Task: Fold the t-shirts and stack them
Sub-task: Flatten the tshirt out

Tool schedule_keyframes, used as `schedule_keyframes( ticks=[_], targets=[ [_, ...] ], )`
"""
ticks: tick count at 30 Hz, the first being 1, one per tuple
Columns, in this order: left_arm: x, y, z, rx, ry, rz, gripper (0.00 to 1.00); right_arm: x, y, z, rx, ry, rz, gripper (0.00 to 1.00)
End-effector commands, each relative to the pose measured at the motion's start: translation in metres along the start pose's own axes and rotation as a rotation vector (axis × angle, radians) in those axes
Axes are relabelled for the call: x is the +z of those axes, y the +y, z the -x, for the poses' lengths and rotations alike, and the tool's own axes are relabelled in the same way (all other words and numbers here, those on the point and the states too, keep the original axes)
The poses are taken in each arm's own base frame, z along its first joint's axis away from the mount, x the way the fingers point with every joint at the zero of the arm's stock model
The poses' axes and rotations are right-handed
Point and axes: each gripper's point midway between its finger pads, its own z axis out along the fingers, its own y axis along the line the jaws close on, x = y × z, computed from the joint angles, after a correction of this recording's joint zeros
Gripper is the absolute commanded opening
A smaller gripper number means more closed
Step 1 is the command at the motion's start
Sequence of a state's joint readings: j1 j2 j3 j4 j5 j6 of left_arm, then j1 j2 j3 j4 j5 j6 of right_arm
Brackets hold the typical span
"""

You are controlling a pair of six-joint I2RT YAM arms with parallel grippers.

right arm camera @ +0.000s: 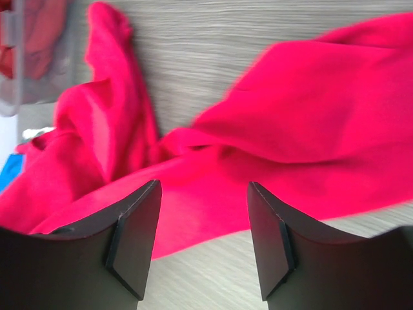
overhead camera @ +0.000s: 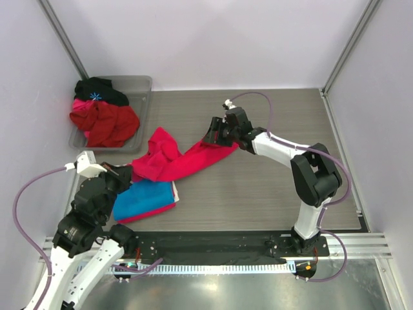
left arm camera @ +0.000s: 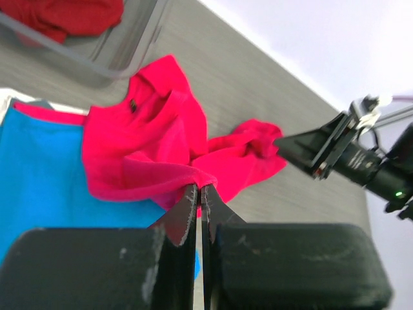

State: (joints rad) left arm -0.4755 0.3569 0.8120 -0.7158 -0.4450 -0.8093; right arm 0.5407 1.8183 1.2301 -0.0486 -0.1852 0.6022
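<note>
A crimson-pink t-shirt (overhead camera: 187,158) lies rumpled and stretched across the table from left to right. My left gripper (overhead camera: 126,173) is shut on a fold at its left edge; in the left wrist view the cloth (left arm camera: 142,148) bunches over the closed fingertips (left arm camera: 199,190). My right gripper (overhead camera: 213,132) hovers open at the shirt's right end, and the cloth (right arm camera: 310,142) spreads beyond and under its fingers (right arm camera: 203,187) with nothing pinched. A folded blue t-shirt (overhead camera: 145,199) rests on a pink-red one (overhead camera: 157,214) beside the left gripper.
A clear plastic bin (overhead camera: 141,87) stands at the back left, holding a red garment (overhead camera: 106,123) and a black one (overhead camera: 100,89). Bare wood-grain tabletop (overhead camera: 258,194) stretches to the right, bounded by white walls.
</note>
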Motion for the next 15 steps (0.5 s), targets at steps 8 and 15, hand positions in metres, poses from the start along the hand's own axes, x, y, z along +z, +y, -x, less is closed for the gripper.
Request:
schedule_keyframes(
  ticks=[8, 15],
  targets=[
    [-0.002, 0.001, 0.0, -0.002, -0.006, -0.009, 0.0, 0.019, 0.062, -0.01, 0.072, 0.019, 0.022, 0.63],
    [-0.012, -0.001, -0.001, -0.018, -0.002, -0.053, 0.0, 0.033, 0.069, -0.035, 0.102, 0.052, -0.045, 0.64]
  ],
)
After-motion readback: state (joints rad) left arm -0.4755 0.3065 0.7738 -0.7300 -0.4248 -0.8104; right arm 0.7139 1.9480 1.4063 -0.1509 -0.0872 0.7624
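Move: Above the red t-shirt's right-hand stretch, the open right hand has the bunched middle of the t-shirt about 15 cm to its left, some 4 cm back and roughly 9 cm below. The folded stack lies about 23 cm left and 18 cm back, the clothes bin some 34 cm left and 10 cm ahead. From the left hand, which already holds up the t-shirt's near corner, that bunch is about 12 cm ahead, 10 cm right and 23 cm below. Sweeping left about 7.5 cm over the red t-shirt, the right hand heads for the bunched middle, drifting back some 2.5 cm and rising about 1 cm before dipping slightly; its fingers stay open and tip down a little. The left hand keeps its shut grip on the raised corner, sinking about 2 cm and then coming partly back up. ##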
